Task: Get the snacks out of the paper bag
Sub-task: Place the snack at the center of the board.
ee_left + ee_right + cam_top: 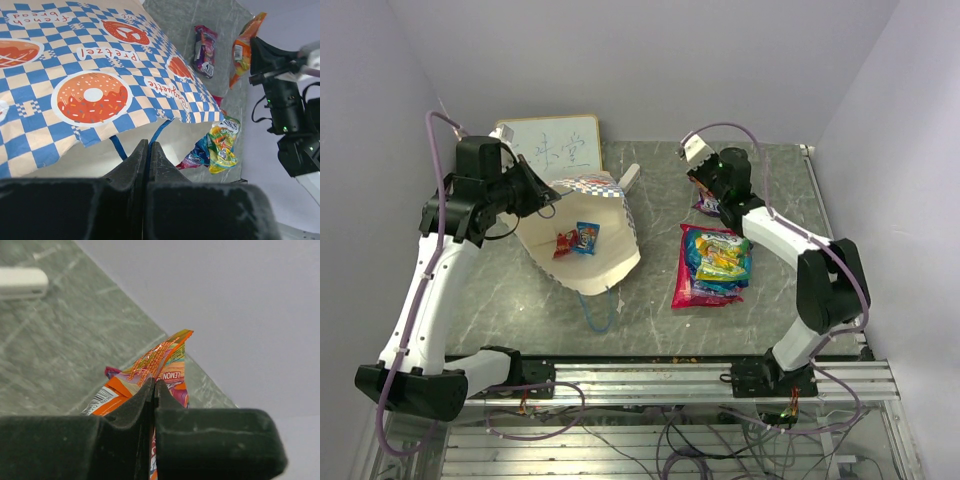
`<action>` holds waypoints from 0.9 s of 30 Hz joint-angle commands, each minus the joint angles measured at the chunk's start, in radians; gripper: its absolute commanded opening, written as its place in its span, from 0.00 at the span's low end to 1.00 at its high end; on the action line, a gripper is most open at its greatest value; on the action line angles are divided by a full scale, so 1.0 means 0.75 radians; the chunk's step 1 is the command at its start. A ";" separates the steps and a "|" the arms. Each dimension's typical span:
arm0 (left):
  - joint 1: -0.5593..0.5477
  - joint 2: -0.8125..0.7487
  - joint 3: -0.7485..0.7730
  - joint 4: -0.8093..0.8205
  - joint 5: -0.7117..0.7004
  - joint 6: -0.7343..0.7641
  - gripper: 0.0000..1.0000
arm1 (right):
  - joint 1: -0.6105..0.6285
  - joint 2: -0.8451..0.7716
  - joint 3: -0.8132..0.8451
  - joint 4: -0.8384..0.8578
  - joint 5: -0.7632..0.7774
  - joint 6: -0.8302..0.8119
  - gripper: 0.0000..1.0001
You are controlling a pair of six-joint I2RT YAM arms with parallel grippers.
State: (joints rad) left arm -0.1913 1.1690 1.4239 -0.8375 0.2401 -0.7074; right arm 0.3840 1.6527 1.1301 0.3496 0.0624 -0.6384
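Note:
The paper bag (pixel 610 262) lies on its side with its mouth open; a small red packet (pixel 564 243) and a small blue one (pixel 586 237) lie inside. My left gripper (pixel 550 199) is at its upper rim, shut on a blue cord handle (pixel 156 134); the left wrist view looks past the fingertips of that gripper (pixel 148 145) to the checked side (pixel 100 75). My right gripper (pixel 705 192) is shut on an orange snack packet (pixel 162 362), held above the table (pixel 242 50). A purple packet (pixel 205 50) lies below it. Pink-red, blue and green-yellow snacks (pixel 715 262) are piled right of the bag.
A white framed writing board (pixel 555 145) leans at the back behind the bag. A small white oblong block (pixel 628 178) lies beside the bag's far corner, also in the right wrist view (pixel 22 282). Grey walls close in three sides; a metal rail (pixel 650 375) runs along the near edge.

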 commanded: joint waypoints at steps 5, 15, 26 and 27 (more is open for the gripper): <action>0.008 -0.006 0.031 0.001 0.044 0.020 0.07 | -0.050 0.173 0.072 0.113 0.002 -0.182 0.00; 0.008 -0.028 -0.023 0.100 0.236 0.005 0.07 | -0.060 0.397 0.078 0.170 -0.041 -0.146 0.00; 0.008 -0.081 -0.065 0.110 0.262 -0.016 0.07 | -0.079 0.481 0.022 0.215 -0.119 0.055 0.00; 0.008 -0.079 -0.059 0.104 0.269 -0.015 0.07 | -0.079 0.484 0.019 0.217 -0.133 0.073 0.00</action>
State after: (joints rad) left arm -0.1913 1.1164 1.3861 -0.7959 0.3912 -0.7086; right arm 0.3325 1.9793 1.1553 0.4526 0.0002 -0.6689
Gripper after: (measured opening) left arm 0.088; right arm 0.006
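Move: The right hand holds the orange snack. The purple snack it is being taken to lies about 5 cm ahead, 5 cm to the right and 21 cm below. From this hand, the chips pile is roughly 13 cm back and 6 cm right, and the white eraser about 14 cm ahead and 15 cm left, both some 20 cm down. From the left hand, the purple snack is roughly 25 cm ahead, 35 cm right and 31 cm down. The right hand, still pinching the orange snack, sinks about 13 cm over the purple snack; the left eases back-right. ##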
